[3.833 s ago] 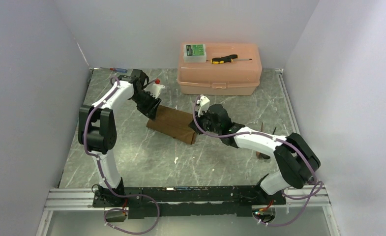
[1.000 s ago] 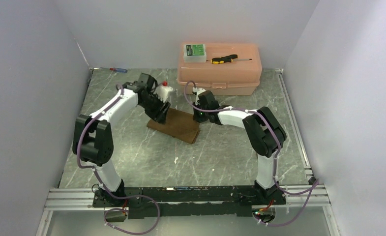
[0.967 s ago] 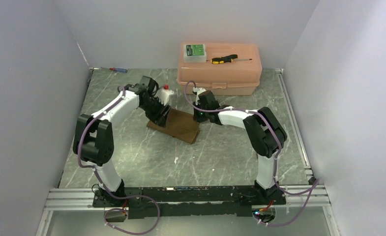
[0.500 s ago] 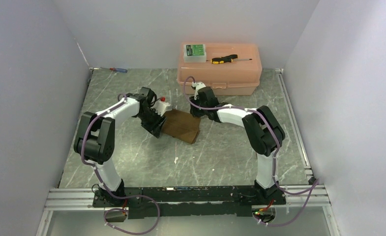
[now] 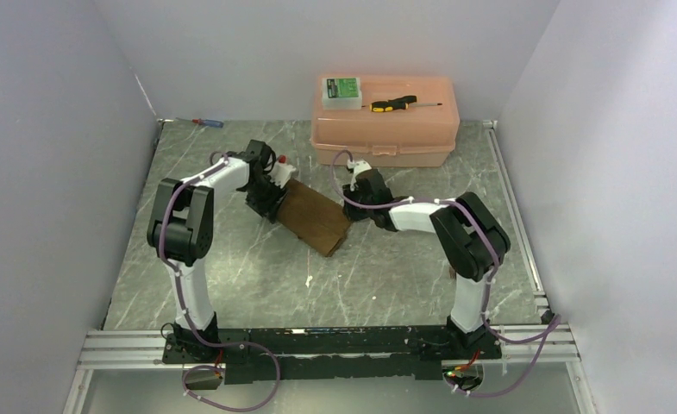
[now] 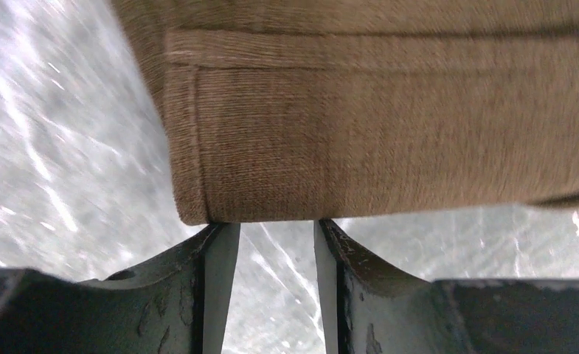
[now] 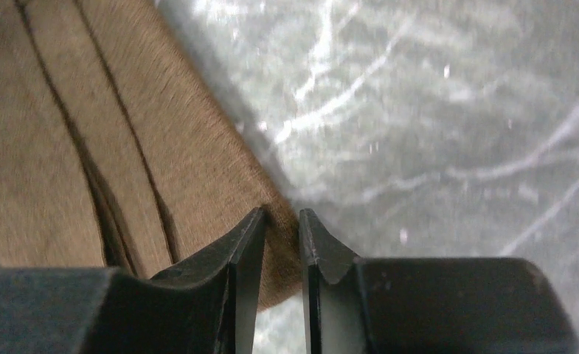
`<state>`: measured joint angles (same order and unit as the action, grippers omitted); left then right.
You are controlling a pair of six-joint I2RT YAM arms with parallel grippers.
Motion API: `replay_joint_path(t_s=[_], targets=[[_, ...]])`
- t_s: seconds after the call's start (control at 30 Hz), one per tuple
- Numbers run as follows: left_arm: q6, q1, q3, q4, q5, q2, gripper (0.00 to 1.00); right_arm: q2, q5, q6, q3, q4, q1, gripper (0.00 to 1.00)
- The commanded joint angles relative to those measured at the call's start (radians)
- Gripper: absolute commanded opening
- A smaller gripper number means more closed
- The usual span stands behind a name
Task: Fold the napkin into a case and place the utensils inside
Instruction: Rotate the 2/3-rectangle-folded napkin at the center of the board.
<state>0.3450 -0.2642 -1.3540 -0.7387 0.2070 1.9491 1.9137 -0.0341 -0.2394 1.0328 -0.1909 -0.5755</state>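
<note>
The brown napkin (image 5: 314, 217) lies folded into a narrow rectangle on the marble table (image 5: 240, 276), slanting from far left to near right. My left gripper (image 5: 271, 205) sits low at its left end. In the left wrist view it (image 6: 273, 225) is open, fingertips just at the hemmed edge of the napkin (image 6: 382, 125), bare table between the fingers. My right gripper (image 5: 350, 213) is at the right side. In the right wrist view it (image 7: 279, 215) is open by a narrow gap, straddling a corner of the napkin (image 7: 50, 147). The utensils are hidden.
A pink plastic box (image 5: 385, 138) stands at the back, with a small green-labelled case (image 5: 341, 90) and a yellow-and-black screwdriver (image 5: 393, 103) on its lid. A blue-and-red screwdriver (image 5: 207, 123) lies at the far left corner. A white scrap (image 5: 308, 280) lies nearer. Walls enclose three sides.
The left gripper swung down around the napkin's left end and the cloth turned steeper. The right gripper opened from shut and slid farther back along the napkin's right side.
</note>
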Motion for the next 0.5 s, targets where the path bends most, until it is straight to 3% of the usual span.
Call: replay_joint_path(t_s=[0.0, 0.17, 0.27, 0.37, 0.47], targets=[[-0.028, -0.021, -0.119, 0.054, -0.04, 0.081, 0.47, -0.098, 0.001, -0.068, -0.124, 0.014, 0.002, 0.27], [-0.051, -0.065, -0.256, 0.046, -0.043, 0.172, 0.47, -0.263, -0.03, -0.13, -0.303, -0.008, -0.034, 0.25], [-0.076, -0.102, -0.354, 0.021, -0.023, 0.23, 0.46, -0.345, -0.031, -0.143, -0.378, 0.009, -0.128, 0.25], [-0.087, -0.146, -0.428, -0.042, 0.013, 0.248, 0.47, -0.435, 0.063, -0.127, -0.41, 0.073, -0.225, 0.24], [-0.08, -0.175, -0.437, -0.075, 0.03, 0.217, 0.49, -0.539, 0.098, -0.134, -0.429, 0.128, -0.205, 0.24]])
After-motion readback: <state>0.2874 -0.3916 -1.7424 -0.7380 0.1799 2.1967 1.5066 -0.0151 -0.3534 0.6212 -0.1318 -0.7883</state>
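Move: Almost level with the left hand, the folded napkin's middle lies about 9 cm to its right and 1 cm below, its near end at the fingertips. From the right hand, that same middle is some 9 cm left, 2 cm back and 1 cm below, with the fingertips at the far edge by the right corner. From the right hand, the pink toolbox stands about 22 cm ahead and 8 cm right, and the utensils lie roughly 12 cm back and 27 cm right. Sweeping back towards the bases about 15 cm, the right hand goes first slightly left, then back right, part-open fingertips taking the napkin's right corner along. The left hand pushes the napkin's left end forward and then increasingly right, about 8 cm each way, its fingers half open. Both stay low and nearly level, the wrists tilting only slightly. ##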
